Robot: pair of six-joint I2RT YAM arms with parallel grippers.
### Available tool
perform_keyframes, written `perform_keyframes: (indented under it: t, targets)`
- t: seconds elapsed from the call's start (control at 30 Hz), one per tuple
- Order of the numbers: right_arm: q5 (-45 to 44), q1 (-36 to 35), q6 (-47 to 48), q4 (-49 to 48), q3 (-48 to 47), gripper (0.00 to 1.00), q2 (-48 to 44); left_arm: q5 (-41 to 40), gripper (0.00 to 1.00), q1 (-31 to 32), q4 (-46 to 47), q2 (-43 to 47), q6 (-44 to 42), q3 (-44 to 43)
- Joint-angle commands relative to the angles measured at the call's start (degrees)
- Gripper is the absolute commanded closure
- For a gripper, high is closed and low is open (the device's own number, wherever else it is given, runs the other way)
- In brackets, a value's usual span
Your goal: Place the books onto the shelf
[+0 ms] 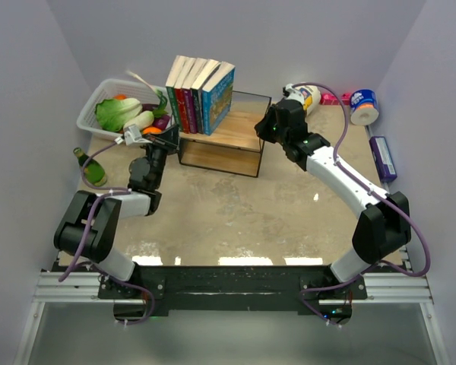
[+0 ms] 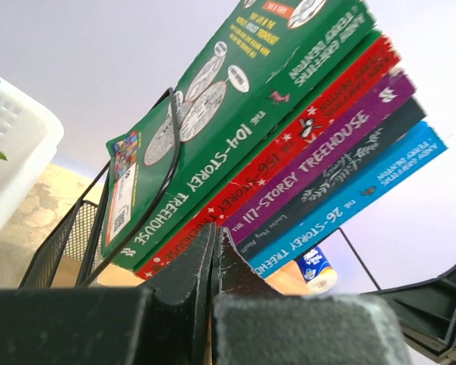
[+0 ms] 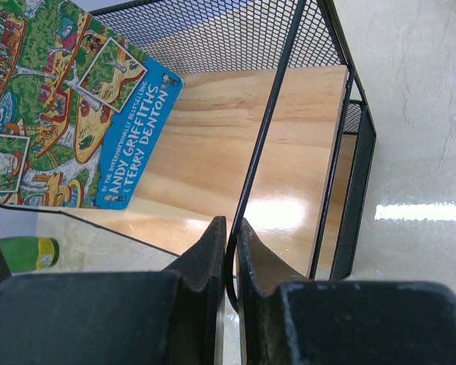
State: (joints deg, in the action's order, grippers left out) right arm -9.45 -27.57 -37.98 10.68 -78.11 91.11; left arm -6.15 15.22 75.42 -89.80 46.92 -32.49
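Several books stand in a leaning row on the left half of the shelf, a black wire frame with wooden boards. From below, the left wrist view shows the green book, then red, purple, grey and blue. My left gripper sits at the shelf's left end, its tip shut just under the spines with nothing between the fingers. My right gripper is at the shelf's right end, shut on a thin black frame wire. The blue cartoon cover leans over the board.
A white basket of vegetables stands left of the shelf, its wall also in the left wrist view. A green bottle lies beside the left arm. A white bottle, a tissue roll and a purple box are at the back right.
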Motion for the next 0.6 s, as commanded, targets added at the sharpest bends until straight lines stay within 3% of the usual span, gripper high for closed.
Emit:
perform_keyframes:
  t: [0.0,0.57]
  targets:
    - [1.6,-0.4,1.0,-0.7,-1.4,0.99,1.6,0.8,1.0,-0.5,17.1,-2.7,0.4,-1.3]
    - [2.3,-0.4,0.8,-0.8,-1.7,0.99,2.5,3.3,1.0,-0.5,20.1,-8.2,3.5,-2.7]
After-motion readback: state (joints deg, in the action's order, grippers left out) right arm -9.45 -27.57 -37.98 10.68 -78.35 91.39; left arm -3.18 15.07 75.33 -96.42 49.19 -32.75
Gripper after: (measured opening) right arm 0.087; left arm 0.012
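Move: The row of upright books on the shelf's upper board has its middle about 9 cm ahead of my left hand, 4 cm to the right and 3 cm up; the nearest spines are only a few centimetres off. The upper board's middle lies 6 cm ahead, 12 cm to the right and 6 cm lower. The vegetable basket sits some 11 cm ahead, 18 cm to the left and 19 cm down. From my right hand the books are about 8 cm ahead, 16 cm left, slightly higher. With its fingers shut, my left hand sinks about 5 cm in front of the spines, easing roughly a centimetre forward and a centimetre right as it goes, and the fingers tip down about 5 degrees. That brings the tips close to the feet of the red and purple books. My right hand stays put, still pinching the wire frame at the shelf's right side. ##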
